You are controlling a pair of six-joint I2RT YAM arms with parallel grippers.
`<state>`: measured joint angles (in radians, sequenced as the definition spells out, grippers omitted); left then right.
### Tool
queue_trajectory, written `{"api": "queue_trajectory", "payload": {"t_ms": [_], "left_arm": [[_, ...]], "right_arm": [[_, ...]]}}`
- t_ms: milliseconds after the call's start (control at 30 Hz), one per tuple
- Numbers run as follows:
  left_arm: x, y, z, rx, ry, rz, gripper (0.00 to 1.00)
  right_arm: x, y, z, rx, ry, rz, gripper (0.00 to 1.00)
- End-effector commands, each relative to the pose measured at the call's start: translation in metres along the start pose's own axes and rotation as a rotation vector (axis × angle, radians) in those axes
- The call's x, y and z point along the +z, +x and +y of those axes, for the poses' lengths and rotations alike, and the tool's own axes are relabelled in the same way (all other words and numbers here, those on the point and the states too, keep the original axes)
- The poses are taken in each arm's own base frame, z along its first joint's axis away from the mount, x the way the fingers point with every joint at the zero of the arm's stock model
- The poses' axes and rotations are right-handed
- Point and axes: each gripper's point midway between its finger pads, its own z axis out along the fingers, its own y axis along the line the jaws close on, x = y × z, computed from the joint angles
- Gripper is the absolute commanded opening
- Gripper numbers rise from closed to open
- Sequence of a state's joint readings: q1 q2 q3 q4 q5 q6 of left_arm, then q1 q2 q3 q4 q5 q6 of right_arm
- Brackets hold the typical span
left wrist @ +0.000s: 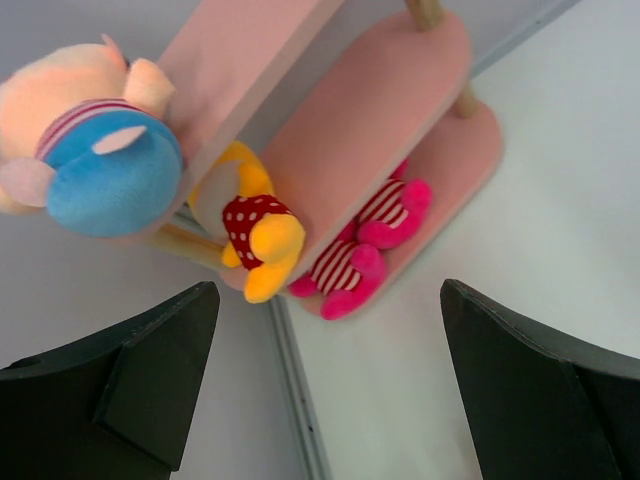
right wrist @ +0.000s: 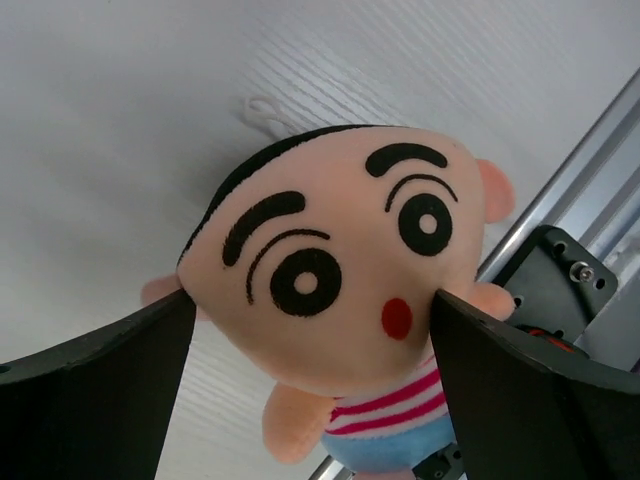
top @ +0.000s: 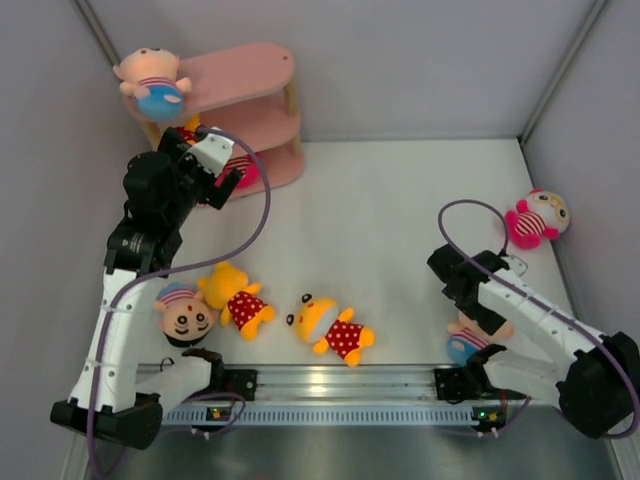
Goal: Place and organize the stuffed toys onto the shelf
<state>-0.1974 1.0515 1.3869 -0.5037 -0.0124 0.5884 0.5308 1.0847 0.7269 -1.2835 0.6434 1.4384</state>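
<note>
The pink shelf stands at the far left. A boy toy lies on its top board, a yellow bear on the middle board and two pink striped dolls on the bottom board. My left gripper is open and empty just in front of the shelf, as the left wrist view also shows. My right gripper is open, with its fingers on either side of the head of a boy toy lying by the front rail. Both fingers touch the head.
On the table lie another boy toy, two yellow bears at front left and middle, and a pink doll at the right wall. A metal rail runs along the near edge. Grey walls enclose the table.
</note>
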Motion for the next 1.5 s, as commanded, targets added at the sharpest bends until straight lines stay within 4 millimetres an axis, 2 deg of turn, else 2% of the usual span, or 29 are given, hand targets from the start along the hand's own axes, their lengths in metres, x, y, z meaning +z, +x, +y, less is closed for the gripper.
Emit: {"api": "queue_trajectory", "payload": {"t_ms": [0, 33, 100, 133, 167, 233, 267, 300, 367, 433, 500, 600, 633, 700, 733, 800, 833, 900, 933, 967, 1000, 1033, 1100, 1133, 1167, 1233, 1367, 1400, 1467], "left_arm": [[-0.016, 0.006, -0.035, -0.084, 0.154, 0.014, 0.98], [-0.020, 0.006, -0.042, -0.100, 0.191, 0.009, 0.98], [-0.028, 0.013, -0.056, -0.116, 0.258, 0.035, 0.98], [-0.034, 0.012, -0.063, -0.138, 0.289, 0.034, 0.98], [-0.038, 0.013, -0.075, -0.153, 0.347, 0.029, 0.98], [-0.055, 0.019, -0.097, -0.187, 0.457, 0.047, 0.98], [-0.063, 0.017, -0.117, -0.205, 0.562, 0.023, 0.98], [-0.072, 0.018, -0.126, -0.211, 0.611, 0.019, 0.98], [-0.084, 0.026, -0.145, -0.231, 0.703, 0.034, 0.98], [-0.089, 0.028, -0.153, -0.251, 0.739, 0.035, 0.98], [-0.088, 0.034, -0.157, -0.262, 0.749, 0.055, 0.97], [-0.090, 0.031, -0.161, -0.279, 0.776, 0.046, 0.97], [-0.091, 0.028, -0.162, -0.289, 0.789, 0.039, 0.97], [-0.097, 0.016, -0.166, -0.311, 0.835, 0.003, 0.98], [-0.099, 0.009, -0.164, -0.315, 0.845, -0.017, 0.98], [-0.100, 0.000, -0.164, -0.350, 0.864, -0.021, 0.98], [-0.102, -0.009, -0.160, -0.355, 0.868, -0.045, 0.98], [-0.103, -0.019, -0.156, -0.368, 0.868, -0.059, 0.98], [-0.107, -0.029, -0.152, -0.360, 0.873, -0.092, 0.98], [-0.111, -0.035, -0.151, -0.355, 0.885, -0.115, 0.98], [-0.118, -0.040, -0.150, -0.331, 0.894, -0.152, 0.98], [-0.121, -0.042, -0.151, -0.323, 0.909, -0.168, 0.98], [-0.127, -0.041, -0.156, -0.308, 0.943, -0.188, 0.98], [-0.128, -0.038, -0.158, -0.300, 0.951, -0.181, 0.98], [-0.127, -0.035, -0.159, -0.288, 0.951, -0.177, 0.98], [-0.124, -0.029, -0.158, -0.248, 0.932, -0.173, 0.98], [-0.106, -0.017, -0.145, -0.190, 0.826, -0.120, 0.97], [-0.102, -0.013, -0.140, -0.162, 0.789, -0.106, 0.80], [-0.100, -0.010, -0.137, -0.136, 0.770, -0.102, 0.60]], "right_arm": [[0.008, -0.007, 0.031, 0.024, -0.124, 0.010, 0.98], [0.012, -0.004, 0.034, -0.024, -0.150, 0.043, 0.97], [0.016, 0.014, 0.054, 0.001, -0.291, 0.146, 0.78], [0.019, 0.014, 0.056, 0.024, -0.323, 0.154, 0.68], [0.025, 0.023, 0.056, 0.023, -0.352, 0.156, 0.47], [0.014, 0.011, 0.070, 0.055, -0.489, 0.095, 0.27], [0.013, 0.009, 0.069, 0.051, -0.508, 0.077, 0.04], [0.006, 0.001, 0.072, 0.058, -0.549, 0.043, 0.00], [-0.005, -0.012, 0.076, 0.011, -0.591, -0.003, 0.00], [-0.014, -0.018, 0.082, -0.062, -0.627, -0.017, 0.00], [-0.038, -0.032, 0.101, -0.118, -0.724, -0.060, 0.00], [-0.088, -0.047, 0.130, -0.193, -0.876, -0.141, 0.00], [-0.131, -0.053, 0.146, -0.254, -0.993, -0.204, 0.00], [-0.171, -0.053, 0.167, -0.360, -1.085, -0.278, 0.00], [-0.228, -0.048, 0.179, -0.477, -1.250, -0.386, 0.00], [-0.282, -0.030, 0.192, -0.607, -1.405, -0.493, 0.00], [-0.328, -0.010, 0.196, -0.711, -1.533, -0.592, 0.00], [-0.360, 0.011, 0.199, -0.837, -1.608, -0.669, 0.00], [-0.394, 0.016, 0.196, -0.853, -1.685, -0.682, 0.00], [-0.401, 0.036, 0.207, -0.916, -1.718, -0.656, 0.00], [-0.415, 0.043, 0.210, -0.905, -1.763, -0.627, 0.00], [-0.439, 0.036, 0.211, -0.862, -1.817, -0.623, 0.00], [-0.451, 0.055, 0.225, -0.906, -1.856, -0.558, 0.00], [-0.476, 0.043, 0.224, -0.877, -1.898, -0.570, 0.00], [-0.475, 0.056, 0.235, -0.920, -1.888, -0.545, 0.00], [-0.488, 0.058, 0.237, -0.935, -1.928, -0.548, 0.00], [-0.503, 0.071, 0.226, -0.977, -2.054, -0.530, 0.00], [-0.503, 0.072, 0.222, -0.982, -2.070, -0.532, 0.00], [-0.505, 0.070, 0.210, -0.980, -2.115, -0.536, 0.00]]}}
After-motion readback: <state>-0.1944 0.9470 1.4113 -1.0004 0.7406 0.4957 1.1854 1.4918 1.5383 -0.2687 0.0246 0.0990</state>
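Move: The black-haired boy toy lies almost right under the open right gripper, about 4 cm below and its middle some 2 cm back; the grey-faced yellow toy is about 34 cm to the left, level with it. From the left gripper the boy toy is roughly 58 cm right, 21 cm back and 36 cm down. The yellow bear lies 14 cm back, 1 cm right and 36 cm below the left gripper. Lower the right gripper about 3 cm, shut it on the boy toy's head, then sweep it some 44 cm left and up nearly 30 cm, turning the wrist counter-clockwise. Meanwhile bring the open left gripper back from the shelf, right and down, rising partway again, swing it about 40 degrees clockwise to meet the toy, and start closing around its black hair. ##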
